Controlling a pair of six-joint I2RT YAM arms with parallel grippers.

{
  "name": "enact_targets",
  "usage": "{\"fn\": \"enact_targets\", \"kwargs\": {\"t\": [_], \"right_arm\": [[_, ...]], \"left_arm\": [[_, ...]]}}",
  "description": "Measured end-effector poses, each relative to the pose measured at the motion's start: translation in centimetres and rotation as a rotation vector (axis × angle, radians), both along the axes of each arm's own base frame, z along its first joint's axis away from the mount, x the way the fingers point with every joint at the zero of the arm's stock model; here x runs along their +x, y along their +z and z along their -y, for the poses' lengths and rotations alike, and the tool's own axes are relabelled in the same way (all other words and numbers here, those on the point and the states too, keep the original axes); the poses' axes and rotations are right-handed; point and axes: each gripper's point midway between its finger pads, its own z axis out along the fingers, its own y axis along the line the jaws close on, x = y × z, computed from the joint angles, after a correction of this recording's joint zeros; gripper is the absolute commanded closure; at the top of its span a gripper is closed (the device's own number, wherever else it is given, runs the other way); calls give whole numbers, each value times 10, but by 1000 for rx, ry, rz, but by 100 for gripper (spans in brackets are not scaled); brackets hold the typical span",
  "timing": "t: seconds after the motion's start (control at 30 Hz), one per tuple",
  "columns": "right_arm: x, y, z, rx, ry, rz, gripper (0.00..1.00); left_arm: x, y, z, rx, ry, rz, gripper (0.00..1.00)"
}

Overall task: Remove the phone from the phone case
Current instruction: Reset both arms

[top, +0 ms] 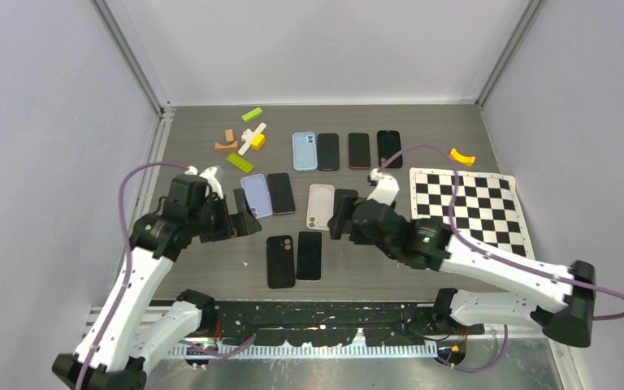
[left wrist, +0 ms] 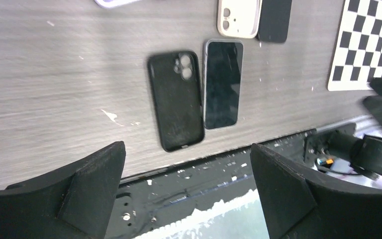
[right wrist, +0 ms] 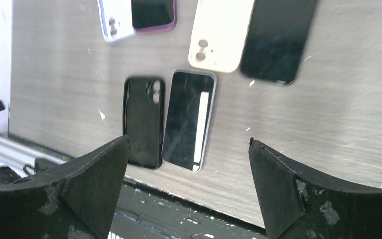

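An empty black phone case point(top: 280, 262) lies near the table's front edge, cavity up, with its camera hole at the far end. Just to its right a dark phone point(top: 309, 255) lies screen up, apart from the case. In the left wrist view the case point(left wrist: 175, 99) and phone point(left wrist: 223, 83) lie ahead of my left gripper point(left wrist: 187, 147), which hangs open and empty. My left gripper point(top: 245, 219) hovers left of the pair. My right gripper point(top: 340, 221) hovers to their right, also open and empty, looking down at the case point(right wrist: 143, 121) and phone point(right wrist: 188, 119).
A white case point(top: 320, 206) with a black phone beside it lies behind the pair, and a lavender case point(top: 255, 195) and phone point(top: 281, 192) to the left. A back row holds a blue case point(top: 304, 150) and three phones. Coloured blocks point(top: 244, 140) sit back left, a checkerboard point(top: 471, 207) right.
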Motion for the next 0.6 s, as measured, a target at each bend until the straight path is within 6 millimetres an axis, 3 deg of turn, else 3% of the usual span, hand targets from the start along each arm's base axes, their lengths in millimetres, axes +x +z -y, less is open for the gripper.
{"fn": "enact_targets", "kwargs": {"t": [0.2,0.37,0.5,0.6], "right_arm": [[11,108,87,-61,-179,248,3],[-3,194,178,-15,-354,424,3],[-25,233,247,82,-470,518,3],[-37,244,282,120,-532,557,2]], "left_arm": [[-12,50,-37,117,59,210,0],[-29,96,-67,211,110,321,0],[-36,129,-84,263,145,392,0],[-41,146,-94,287,171,434,0]]}}
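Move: The bare phone lies about 5 cm back, 14 cm right and 17 cm below the left hand; from the right hand it is some 5 cm back, 9 cm left and 16 cm below. The black case sits about 9 cm left of the phone and 2 cm nearer the base. The white case is roughly 15 cm beyond the phone and 3 cm to its right. Fingers open, both hands rise and spread from the phone, right some 28 cm sideways, left 15 cm up. ##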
